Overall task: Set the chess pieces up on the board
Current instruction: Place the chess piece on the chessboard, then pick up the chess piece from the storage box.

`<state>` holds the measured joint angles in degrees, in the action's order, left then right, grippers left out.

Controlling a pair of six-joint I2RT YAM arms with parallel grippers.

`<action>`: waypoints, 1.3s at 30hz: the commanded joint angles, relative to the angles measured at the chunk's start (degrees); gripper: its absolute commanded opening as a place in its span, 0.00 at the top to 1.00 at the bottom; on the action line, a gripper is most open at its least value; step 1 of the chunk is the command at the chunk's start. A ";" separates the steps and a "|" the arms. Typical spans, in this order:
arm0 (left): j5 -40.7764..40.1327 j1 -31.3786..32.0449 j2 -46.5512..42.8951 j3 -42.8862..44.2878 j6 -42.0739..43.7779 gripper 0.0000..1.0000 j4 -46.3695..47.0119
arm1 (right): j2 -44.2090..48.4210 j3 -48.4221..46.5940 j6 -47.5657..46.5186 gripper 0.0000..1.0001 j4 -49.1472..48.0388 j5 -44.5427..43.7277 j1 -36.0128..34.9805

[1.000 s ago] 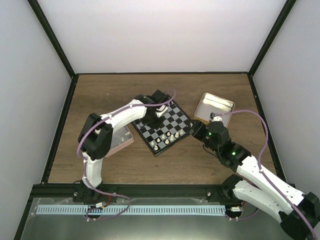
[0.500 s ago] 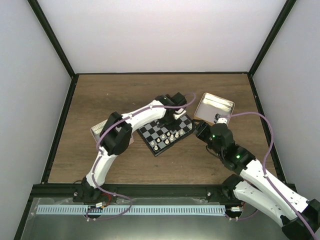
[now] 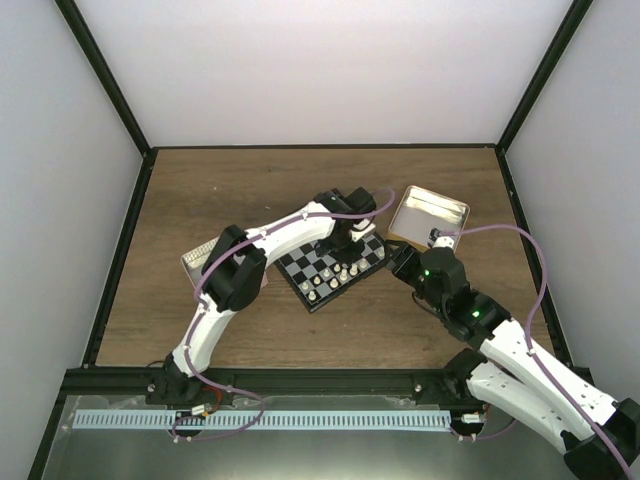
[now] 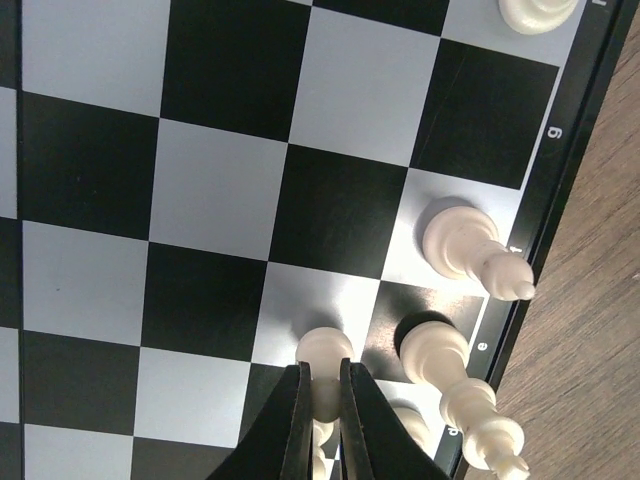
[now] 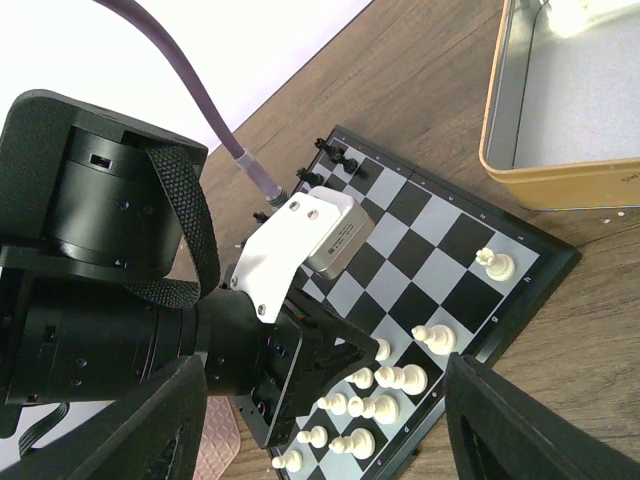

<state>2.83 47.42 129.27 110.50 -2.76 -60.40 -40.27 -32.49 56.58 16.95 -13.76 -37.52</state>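
The board [image 3: 322,272] lies mid-table, angled. Several cream-white pieces [image 3: 340,272] stand along its near-right edge. My left gripper [image 4: 323,385] is low over the board and shut on a small white pawn [image 4: 325,355], which stands on a silvery square in the second row. Beside it stand taller white pieces [image 4: 468,245] on the edge row. The right wrist view shows the left gripper's body [image 5: 300,370] over the white rows [image 5: 400,378] and tiny black pieces [image 5: 335,155] at the far edge. My right gripper [image 3: 400,262] hovers just off the board's right corner, its fingers [image 5: 520,430] wide apart and empty.
An open gold tin [image 3: 428,216] lies at the back right, also in the right wrist view [image 5: 560,180]. A pink tin [image 3: 200,260] lies left of the board, partly under the left arm. Wood table all around.
The left arm swung across the board from its far-left side toward the right edge rows, then lowered a little. The right arm shifted slightly away from the board.
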 commanded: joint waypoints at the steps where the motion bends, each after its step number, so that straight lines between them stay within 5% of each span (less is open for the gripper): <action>1: 1.03 0.42 1.45 1.30 0.67 0.94 -0.68 | 0.54 0.29 0.28 0.33 0.29 -1.54 0.08; 20: -1.86 -1.19 -6.13 1.91 -0.53 0.68 2.70 | -0.45 0.35 0.53 0.33 -0.48 -0.05 0.09; 28: -9.03 -8.09 -23.83 -20.62 -7.18 0.63 13.42 | -0.48 0.50 0.51 0.33 -0.49 0.23 0.08; 39: -15.97 -23.99 -41.10 -43.79 -5.21 0.62 13.74 | -2.37 0.32 0.34 0.33 -2.01 1.60 0.06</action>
<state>-9.61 28.12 92.25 71.61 -7.33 -48.71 -42.04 -31.94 56.60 16.34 -12.43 -37.52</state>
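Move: The left hand holds a white pawn just over its empty square (e2), straight below the hand point by about 3 cm. The next pawn in the row stands some 2 cm left and 1 cm back of that square, the king 2 cm back and 2 cm right of it, the bishop 3 cm right. The pink box lies roughly 26 cm to the hand's left, 2 cm back. From the idle right hand the square is about 6 cm ahead, 11 cm left and 18 cm below. Still pinching the pawn, the left fingers settle it the last half centimetre straight down onto its square, then part about a third of their range and let go. The hand lifts clear of the standing pieces by some 9 cm and sweeps about 21 cm left across the board to over the pink box, turning nearly 30 degrees counter-clockwise, tipping the fingers outward and sinking a little at the end. ##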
